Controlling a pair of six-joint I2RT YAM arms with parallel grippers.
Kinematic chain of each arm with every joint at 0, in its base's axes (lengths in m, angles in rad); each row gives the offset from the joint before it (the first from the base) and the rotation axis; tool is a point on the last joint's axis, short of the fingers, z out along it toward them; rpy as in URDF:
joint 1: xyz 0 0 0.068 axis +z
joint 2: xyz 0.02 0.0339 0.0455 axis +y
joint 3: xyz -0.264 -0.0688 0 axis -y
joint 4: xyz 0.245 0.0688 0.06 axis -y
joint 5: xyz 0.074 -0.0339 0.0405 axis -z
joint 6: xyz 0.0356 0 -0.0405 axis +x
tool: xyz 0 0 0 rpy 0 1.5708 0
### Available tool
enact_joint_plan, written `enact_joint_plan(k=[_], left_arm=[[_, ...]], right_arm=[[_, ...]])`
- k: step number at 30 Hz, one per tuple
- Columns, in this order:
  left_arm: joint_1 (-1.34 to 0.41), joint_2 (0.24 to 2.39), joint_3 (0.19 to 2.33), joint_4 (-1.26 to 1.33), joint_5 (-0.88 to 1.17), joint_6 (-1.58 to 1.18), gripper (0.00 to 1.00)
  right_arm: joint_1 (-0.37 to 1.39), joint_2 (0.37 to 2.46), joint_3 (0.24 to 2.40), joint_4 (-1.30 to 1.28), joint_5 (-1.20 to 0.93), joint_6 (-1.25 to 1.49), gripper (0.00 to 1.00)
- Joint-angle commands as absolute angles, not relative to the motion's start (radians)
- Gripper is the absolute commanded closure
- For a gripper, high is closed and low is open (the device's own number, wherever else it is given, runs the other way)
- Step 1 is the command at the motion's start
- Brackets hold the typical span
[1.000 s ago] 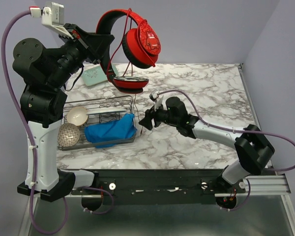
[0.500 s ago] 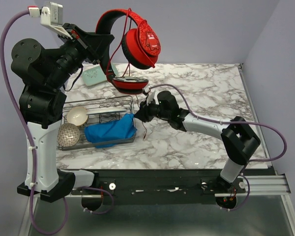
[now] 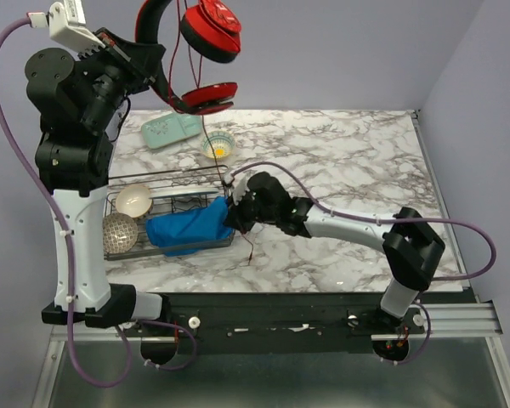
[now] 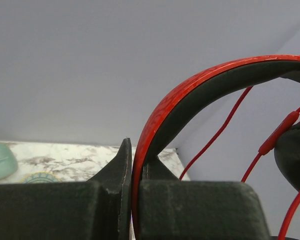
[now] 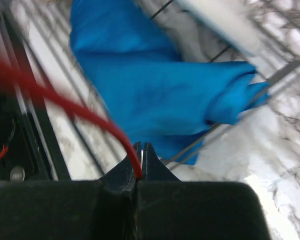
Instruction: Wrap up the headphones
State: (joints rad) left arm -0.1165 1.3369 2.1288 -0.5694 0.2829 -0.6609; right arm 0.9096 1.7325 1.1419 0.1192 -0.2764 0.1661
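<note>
The red headphones hang high at the top left, above the table's far edge. My left gripper is shut on their black-lined headband, which passes between the jaws of the left gripper. One cup faces the camera and the other cup hangs below it. The thin red cable drops from the cups to my right gripper, beside the rack's right end. In the right wrist view the right gripper is shut on the cable, and the cable's tail trails onto the marble.
A wire rack at the left holds a white bowl, a mesh strainer and a blue cloth, right beside my right gripper. A mint green object and a small bowl sit at the back.
My left arm has moved the headphones to the left. My right gripper has moved left to the rack's end and closed on the cable.
</note>
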Motion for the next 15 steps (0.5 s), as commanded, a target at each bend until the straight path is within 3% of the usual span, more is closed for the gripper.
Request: enact_joint_plan(k=[1,10,15], left_arm=[[-0.051,1.425,2.16,-0.512,0.06,-0.703,1.0],[-0.051,1.532,2.1,-0.344,-0.381,-0.316,1.0],[-0.051,1.548,2.0,-0.178,-0.468,-0.117,1.0]], right_arm=[[1.101,1.672,1.294,-0.201,-0.109,0.009,0.99],[1.376,1.643,1.528,-0.512,0.052,-0.123,0.99],[1.428,1.589,1.592,-0.606,0.04,-0.109,0.99]])
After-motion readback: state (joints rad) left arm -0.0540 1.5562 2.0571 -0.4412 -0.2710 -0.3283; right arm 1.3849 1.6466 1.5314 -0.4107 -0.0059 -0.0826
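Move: My left hand grips the headband, with the headphones' middle about 8 cm to its right and 3 cm ahead. The green tray lies some 30 cm ahead, 17 cm left and 60 cm below; the bowl is 25 cm ahead, 2 cm left and equally low. From my right hand, pinching the red cord, the headphones are about 8 cm ahead, 1 cm left and 45 cm above; the blue cloth is 2 cm back, 10 cm left and 10 cm below. I draw the pinched cord back about 17 cm towards the near table edge with my right hand, rising some 10 cm and drifting left, its fingertips tilting up and swinging counter-clockwise. Meanwhile my left hand carries the headphones forward and left towards the green tray, sinking about 8 cm and turning some 35 degrees counter-clockwise. Both grips stay shut. ##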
